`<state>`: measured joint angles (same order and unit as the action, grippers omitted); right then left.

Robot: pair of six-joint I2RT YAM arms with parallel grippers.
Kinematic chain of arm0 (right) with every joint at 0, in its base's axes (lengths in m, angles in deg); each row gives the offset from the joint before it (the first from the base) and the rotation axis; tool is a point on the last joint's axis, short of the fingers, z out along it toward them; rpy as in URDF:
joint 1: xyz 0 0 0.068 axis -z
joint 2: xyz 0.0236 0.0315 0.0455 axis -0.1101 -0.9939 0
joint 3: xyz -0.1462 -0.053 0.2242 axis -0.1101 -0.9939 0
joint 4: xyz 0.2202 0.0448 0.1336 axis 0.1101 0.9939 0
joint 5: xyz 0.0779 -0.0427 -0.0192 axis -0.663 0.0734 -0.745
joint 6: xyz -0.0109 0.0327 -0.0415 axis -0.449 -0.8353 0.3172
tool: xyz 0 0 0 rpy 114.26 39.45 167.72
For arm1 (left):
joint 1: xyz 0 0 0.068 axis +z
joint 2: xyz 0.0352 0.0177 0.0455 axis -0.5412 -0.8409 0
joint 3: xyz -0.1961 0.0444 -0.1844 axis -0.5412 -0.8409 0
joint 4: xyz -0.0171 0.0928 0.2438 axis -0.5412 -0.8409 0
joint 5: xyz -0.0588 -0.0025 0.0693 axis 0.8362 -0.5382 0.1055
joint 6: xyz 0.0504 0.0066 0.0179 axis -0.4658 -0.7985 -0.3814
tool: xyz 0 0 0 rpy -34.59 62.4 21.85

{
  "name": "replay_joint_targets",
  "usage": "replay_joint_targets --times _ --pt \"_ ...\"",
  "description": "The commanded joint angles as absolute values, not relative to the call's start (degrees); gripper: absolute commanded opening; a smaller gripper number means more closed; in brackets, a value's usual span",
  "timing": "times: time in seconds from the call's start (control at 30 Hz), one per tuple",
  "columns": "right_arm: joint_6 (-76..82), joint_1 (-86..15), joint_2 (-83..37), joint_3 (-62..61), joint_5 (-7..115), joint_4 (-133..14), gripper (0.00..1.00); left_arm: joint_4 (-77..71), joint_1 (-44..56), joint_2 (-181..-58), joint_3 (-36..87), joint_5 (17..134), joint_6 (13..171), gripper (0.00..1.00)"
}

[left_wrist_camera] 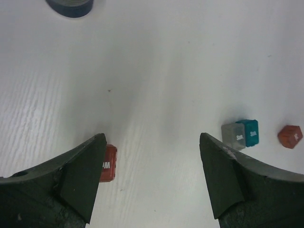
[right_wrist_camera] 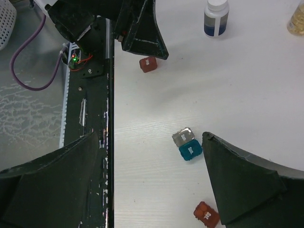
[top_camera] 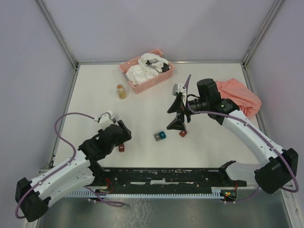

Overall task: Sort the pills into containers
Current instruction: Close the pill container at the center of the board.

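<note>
The pills show as a golden mass in a small clear jar [top_camera: 122, 91], standing left of the basket and seen at the top right edge [right_wrist_camera: 297, 19] of the right wrist view. The containers lie mid-table: a grey box [top_camera: 156, 137] touching a teal box [top_camera: 163, 135], and a dark red box [top_camera: 183, 134] beside them. A second dark red box [top_camera: 121, 148] sits by my left gripper [top_camera: 122, 134]. In the left wrist view that gripper [left_wrist_camera: 153, 137] is open over bare table, the red box [left_wrist_camera: 109, 164] just inside its left finger. My right gripper [right_wrist_camera: 150, 135] hangs open above the grey [right_wrist_camera: 183, 137] and teal [right_wrist_camera: 191, 151] boxes, holding nothing.
A pink slatted basket [top_camera: 153, 83] holding white cloth stands at the back. A salmon cloth [top_camera: 242, 97] lies at the right edge. A white-capped bottle with a dark body [right_wrist_camera: 216, 19] stands near the left arm. A black rail [top_camera: 166, 176] runs along the near edge.
</note>
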<state>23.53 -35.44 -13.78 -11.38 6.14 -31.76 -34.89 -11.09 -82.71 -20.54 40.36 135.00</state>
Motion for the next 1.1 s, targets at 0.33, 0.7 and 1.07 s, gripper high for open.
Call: replay_joint_targets --times 0.33,0.7,1.07 --pt "27.14 -35.38 -11.29 -13.4 7.47 -29.31 0.99 -46.98 -11.35 -96.35 -14.31 31.08 146.4 0.82" --pt "27.19 -35.39 -11.94 -13.25 8.22 -28.94 0.99 -41.04 -11.23 -98.45 -17.18 37.74 141.16 0.66" --pt "27.28 -35.35 -11.89 -13.24 8.44 -28.76 0.99 -43.79 -11.35 -100.37 -17.85 37.14 142.41 0.64"
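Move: The red pill container is low under the left hand, about 8 cm down, some 3 cm to its left and 2 cm back. The closed grey-and-teal pill container stands roughly 14 cm to this hand's right and 4 cm ahead; the white bottle is some 12 cm ahead and 8 cm left, its middle about 7 cm below. From the idle right hand, the red container lies about 21 cm left, 4 cm back and 23 cm down. No contact yet: the left hand sinks about 5 cm over the red pill container, easing left and slightly back, mostly early on. Its fingers tip about 15 degrees more steeply down, the wrist rolling left side up, and close partway, staying open above the container. The empty right hand, wide open, settles a couple of centimetres down and a little back. ##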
